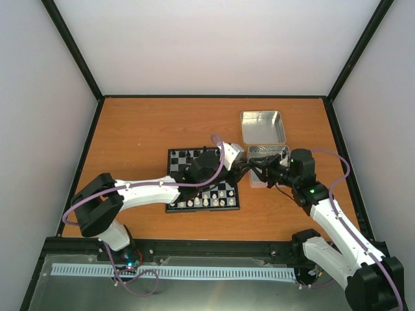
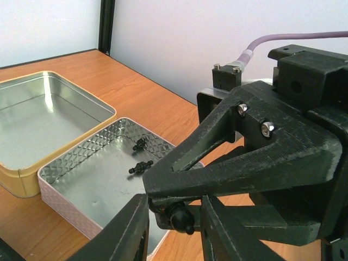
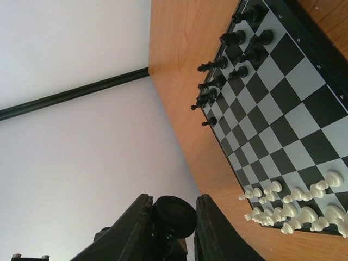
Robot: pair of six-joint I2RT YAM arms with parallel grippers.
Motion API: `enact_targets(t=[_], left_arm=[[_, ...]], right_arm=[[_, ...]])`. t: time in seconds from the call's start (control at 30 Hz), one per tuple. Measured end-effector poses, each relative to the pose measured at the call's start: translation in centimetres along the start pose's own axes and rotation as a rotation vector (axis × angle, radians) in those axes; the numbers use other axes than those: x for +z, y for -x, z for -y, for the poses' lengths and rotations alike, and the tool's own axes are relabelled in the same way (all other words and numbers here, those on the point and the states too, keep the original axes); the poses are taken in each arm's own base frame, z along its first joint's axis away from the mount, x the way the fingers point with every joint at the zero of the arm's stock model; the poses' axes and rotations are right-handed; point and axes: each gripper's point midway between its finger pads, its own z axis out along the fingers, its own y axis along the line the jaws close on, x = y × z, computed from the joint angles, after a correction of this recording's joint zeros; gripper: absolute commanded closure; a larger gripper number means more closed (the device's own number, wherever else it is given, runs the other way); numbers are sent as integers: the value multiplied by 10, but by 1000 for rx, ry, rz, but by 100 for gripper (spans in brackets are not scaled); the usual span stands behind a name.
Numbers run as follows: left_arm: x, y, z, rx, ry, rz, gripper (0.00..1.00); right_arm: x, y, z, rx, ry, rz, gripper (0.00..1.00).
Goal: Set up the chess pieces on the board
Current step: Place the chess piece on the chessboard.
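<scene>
My two grippers meet in the air between the board (image 1: pixel 201 208) and the patterned tin (image 1: pixel 267 154). My right gripper (image 3: pixel 173 224) is shut on a black chess piece (image 3: pixel 175 215), whose round base faces its camera. In the left wrist view that piece (image 2: pixel 181 216) pokes head-first out of the right gripper's fingers (image 2: pixel 228 174). It lies between the fingers of my left gripper (image 2: pixel 174 231), which is open, with narrow gaps on both sides. Several black pieces (image 3: pixel 234 38) stand at the board's far edge. Two more black pieces (image 2: pixel 140 166) lie in the patterned tin (image 2: pixel 81 185).
White pieces (image 3: pixel 293 209) fill two rows on the board's near side. An empty gold-rimmed tin (image 1: pixel 262 126) sits behind the patterned one. The left arm (image 1: pixel 149 191) stretches across the board. Black-framed walls enclose the wooden table (image 1: pixel 142 129).
</scene>
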Motion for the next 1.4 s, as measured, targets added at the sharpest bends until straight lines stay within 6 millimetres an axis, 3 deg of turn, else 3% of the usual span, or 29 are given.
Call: enact_targets(t=[0.2, 0.27, 0.57, 0.8, 1.07, 1.3, 1.4], left_arm=[[1, 4, 2, 34, -5, 3, 96], [2, 5, 3, 44, -7, 0, 99], [2, -1, 1, 59, 0, -37, 99], [0, -15, -4, 52, 45, -200, 99], [-46, -41, -35, -3, 175, -433, 99], [-95, -42, -87, -136, 334, -525, 99], [-107, -48, -97, -209, 334, -589, 99]], right_arm=[[0, 1, 0, -1, 0, 4, 77], [0, 2, 0, -1, 0, 8, 72], [1, 5, 8, -29, -34, 22, 33], [-3, 21, 15, -93, -78, 100, 27], [-10, 34, 17, -254, -132, 156, 28], [-15, 43, 36, -334, -243, 193, 29], [-20, 48, 37, -356, -279, 223, 29]])
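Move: The black chess piece held by my right hand sits at the fingertips of both hands, practically at each hand point, with my left fingers still open around it. From my left hand the chessboard's middle lies about 16 cm left, 3 cm back and 18 cm below; its far-right group of black pieces is roughly 8 cm left and 6 cm ahead. The silver tray is about 8 cm right and 1 cm ahead of my right hand, some 17 cm below. I close my left fingers on the black piece while my right hand holds it still, then open the right fingers to let go. My left hand carries the piece some 14 cm left and about 5 cm down, out over the chessboard, tipping its fingers down by roughly 40 degrees; my right hand backs off about 5 cm right and a little down over the silver tray, fingers tilting downward. ##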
